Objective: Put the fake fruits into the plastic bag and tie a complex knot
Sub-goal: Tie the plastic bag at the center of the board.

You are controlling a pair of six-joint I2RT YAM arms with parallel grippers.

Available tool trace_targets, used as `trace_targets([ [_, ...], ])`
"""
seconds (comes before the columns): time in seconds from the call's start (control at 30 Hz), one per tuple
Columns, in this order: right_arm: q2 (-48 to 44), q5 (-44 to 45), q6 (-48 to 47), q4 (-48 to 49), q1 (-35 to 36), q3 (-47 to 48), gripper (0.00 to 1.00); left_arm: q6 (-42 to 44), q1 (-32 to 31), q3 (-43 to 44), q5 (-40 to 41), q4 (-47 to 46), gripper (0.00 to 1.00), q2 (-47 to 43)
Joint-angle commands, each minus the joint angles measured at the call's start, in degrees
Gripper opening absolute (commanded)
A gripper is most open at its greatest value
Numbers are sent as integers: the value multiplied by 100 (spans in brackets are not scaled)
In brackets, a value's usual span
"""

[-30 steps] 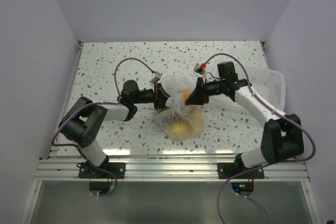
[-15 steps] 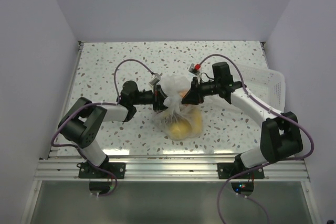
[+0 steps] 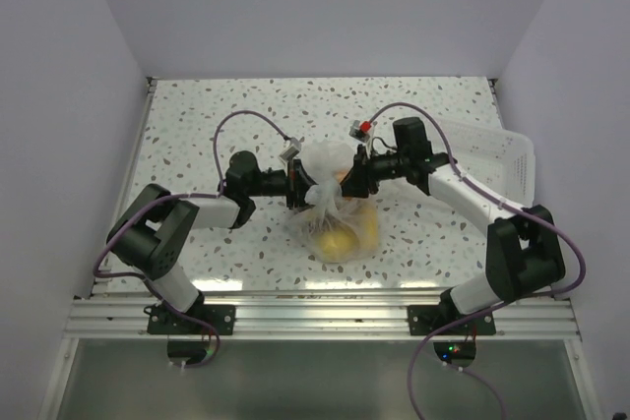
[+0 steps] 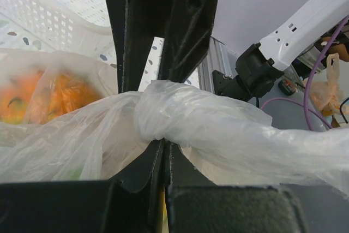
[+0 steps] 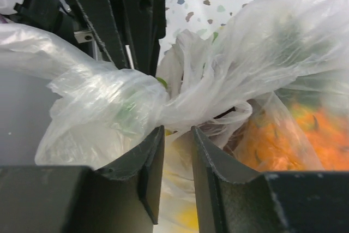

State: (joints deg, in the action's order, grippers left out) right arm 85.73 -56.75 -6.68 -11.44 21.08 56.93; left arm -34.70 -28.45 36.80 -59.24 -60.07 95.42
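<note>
The plastic bag (image 3: 346,228) lies mid-table with the fake fruits inside: a yellow one (image 3: 338,241) low down and an orange one (image 5: 297,140) near the neck. The knot (image 3: 322,194) is a whitish twisted bunch between the two grippers. My left gripper (image 4: 163,144) is shut on the bag's film right under the knot (image 4: 163,114). My right gripper (image 5: 178,131) faces it from the other side, its jaws a narrow gap apart. The twisted neck (image 5: 163,102) runs across just past its tips, not pinched between them.
A white slotted tray (image 3: 497,156) stands at the right edge of the speckled table (image 3: 197,115), behind the right arm. Purple cables loop above both wrists. White walls close in the left, back and right sides.
My right gripper has slid left, closer to the knot, and its jaws have parted a little. The left gripper and the bag have stayed where they were.
</note>
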Motion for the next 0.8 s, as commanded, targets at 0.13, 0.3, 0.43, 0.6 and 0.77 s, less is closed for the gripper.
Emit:
trace_targets([
  [0.13, -74, -1056, 158, 300, 80, 126, 47, 192, -56, 64, 27, -143, 0, 46],
  [0.3, -48, -1224, 167, 265, 247, 178, 60, -151, -161, 302, 53, -620, 0, 372],
  [0.43, 31, -1137, 297, 379, 309, 205, 73, -414, -240, 425, -34, -1128, 0, 644],
  [0.6, 163, -996, 553, 827, 379, 222, 78, -1064, -381, 451, -35, -1972, 0, 873],
  [0.77, 338, -917, 1054, 1432, 397, 240, 78, -1364, -442, 521, 141, -2491, 0, 1005],
])
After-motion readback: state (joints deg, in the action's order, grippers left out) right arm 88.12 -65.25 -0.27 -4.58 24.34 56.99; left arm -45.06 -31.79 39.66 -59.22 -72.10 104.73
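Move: The bag's twisted end is pinched in the left fingertips, about 6 cm to the right hand's left, 2 cm back and level with it. From the left hand, the right fingertips it is taken to lie roughly 7 cm right and 2 cm ahead, level. Inside the bag, the orange fruit sits some 4 cm ahead of the right hand, 1 cm to its right and 8 cm below; the yellow fruit is about 11 cm back, 2 cm left and 9 cm lower. Keeping its pinch on the bag's twisted end, the left hand first sinks slightly, then carries it about 2.5 cm right, towards the right hand. Meanwhile the right fingers spread wide from a narrow gap as that hand shifts back and a little up, about 2.5 cm back in all, working some 3 cm left to bring the spread fingers around the bunch, with a small counter-clockwise turn. ##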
